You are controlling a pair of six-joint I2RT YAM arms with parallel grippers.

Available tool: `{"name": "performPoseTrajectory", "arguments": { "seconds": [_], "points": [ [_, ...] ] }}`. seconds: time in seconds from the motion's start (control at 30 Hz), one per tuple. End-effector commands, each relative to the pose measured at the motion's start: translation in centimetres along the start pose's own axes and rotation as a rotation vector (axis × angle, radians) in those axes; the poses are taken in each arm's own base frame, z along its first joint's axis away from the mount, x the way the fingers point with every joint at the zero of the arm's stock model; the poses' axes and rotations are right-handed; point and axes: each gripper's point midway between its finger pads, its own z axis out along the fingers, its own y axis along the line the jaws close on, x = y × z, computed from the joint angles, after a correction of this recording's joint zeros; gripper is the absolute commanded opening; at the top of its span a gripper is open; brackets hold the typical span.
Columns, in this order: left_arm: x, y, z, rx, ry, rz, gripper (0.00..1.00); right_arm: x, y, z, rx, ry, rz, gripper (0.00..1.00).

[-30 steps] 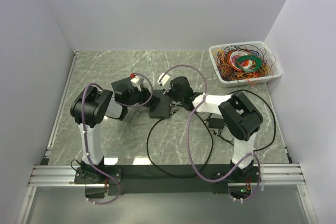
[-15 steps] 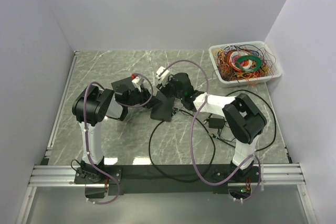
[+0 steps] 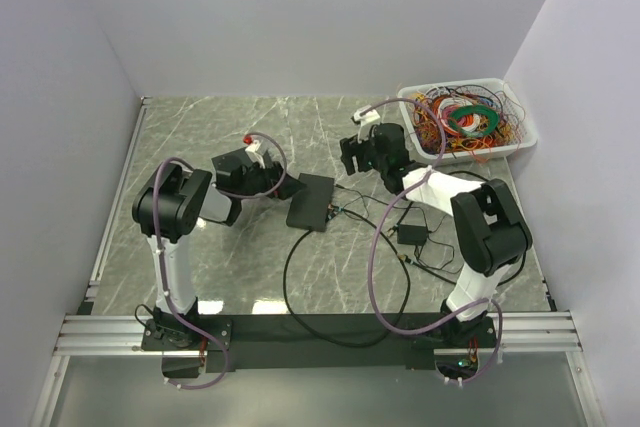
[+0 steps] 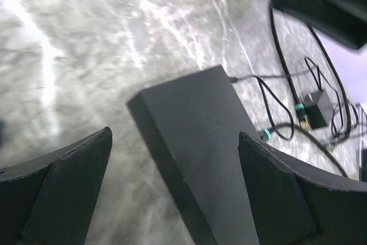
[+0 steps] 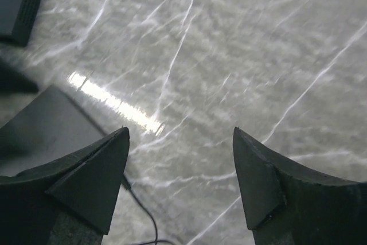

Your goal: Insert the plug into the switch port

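Note:
The switch (image 3: 311, 201) is a flat black box lying mid-table. In the left wrist view the switch (image 4: 200, 142) sits between the fingers of my left gripper (image 4: 175, 136), which stands open and apart from its sides. From above, the left gripper (image 3: 284, 187) is at the switch's left end. The plug (image 4: 265, 135), with a teal band on a black cable, sits at the switch's right side, its tip hidden. My right gripper (image 5: 180, 132) hangs open and empty over bare marble. It is also in the top view, where the right gripper (image 3: 350, 153) is up and right of the switch.
A white bin of tangled coloured wires (image 3: 467, 119) stands at the back right. A black power adapter (image 3: 410, 235) and thin cables lie right of the switch. A black cable loop (image 3: 300, 287) curls toward the front. White walls close both sides.
The right gripper opened, let go at the switch's right side and drew back up and right toward the bin. The left gripper opened wider and now stands off the switch.

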Motion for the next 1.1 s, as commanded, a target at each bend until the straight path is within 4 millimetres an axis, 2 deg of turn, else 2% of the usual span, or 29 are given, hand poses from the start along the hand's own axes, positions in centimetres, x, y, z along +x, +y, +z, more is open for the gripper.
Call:
{"name": "performPoseTrajectory", "arguments": {
  "seconds": [0.0,0.03,0.13,0.17,0.23,0.4,0.67,0.9,0.93,1.07],
  "points": [
    [-1.3,1.7,-0.3,-0.106,-0.013,-0.058,0.99,-0.5,1.8,-1.1,-0.121,0.031,0.073,0.76],
    [-1.9,2.1,-0.1,-0.126,-0.024,-0.054,0.99,-0.1,2.9,-1.1,-0.190,0.047,0.070,0.75],
    [-2.4,2.5,0.3,-0.138,-0.018,-0.058,0.99,0.9,3.6,-0.9,-0.238,0.110,0.071,0.73],
    [-2.4,2.4,0.4,-0.132,-0.007,-0.062,1.00,1.1,3.6,-0.8,-0.238,0.120,0.075,0.69],
    [-2.9,2.2,0.6,-0.122,-0.019,-0.057,0.99,1.2,3.7,-1.0,-0.251,0.124,0.080,0.67],
    [-3.0,2.4,0.9,-0.123,-0.003,-0.068,0.98,2.1,4.6,-0.6,-0.311,0.194,0.100,0.59],
    [-2.9,2.4,1.0,-0.120,0.003,-0.064,0.95,3.6,3.2,-0.1,-0.217,0.277,0.168,0.52],
    [-2.8,2.3,1.0,-0.116,0.003,-0.063,0.94,4.5,3.8,-0.4,-0.223,0.327,0.196,0.52],
    [-2.8,2.3,1.0,-0.113,0.004,-0.063,0.94,5.4,4.1,-0.3,-0.236,0.360,0.201,0.52],
    [-2.6,2.3,1.0,-0.112,0.015,-0.056,0.93,5.6,4.5,0.7,-0.246,0.406,0.196,0.55]
  ]
}}
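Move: From the right hand, the plug at the switch's far right corner lies about 4 cm back, 3 cm left and 10 cm below. The switch's middle is some 8 cm back and 8 cm left, the teal-ringed plug about 10 cm back and 4 cm left, both equally low. From the left hand, the first plug is about 8 cm right, 1 cm back and 3 cm lower, and the switch roughly 5 cm back and 3 cm right. Still touching nothing, the right hand sinks about 6 cm while drawing back some 4 cm and slightly left, closing on the plug at the switch's far right corner. It tips its fingers down by some 25 degrees and narrows them from wide to about half open. The left hand, fingers still wide, backs off from the switch, about 3 cm forward and a little left. ##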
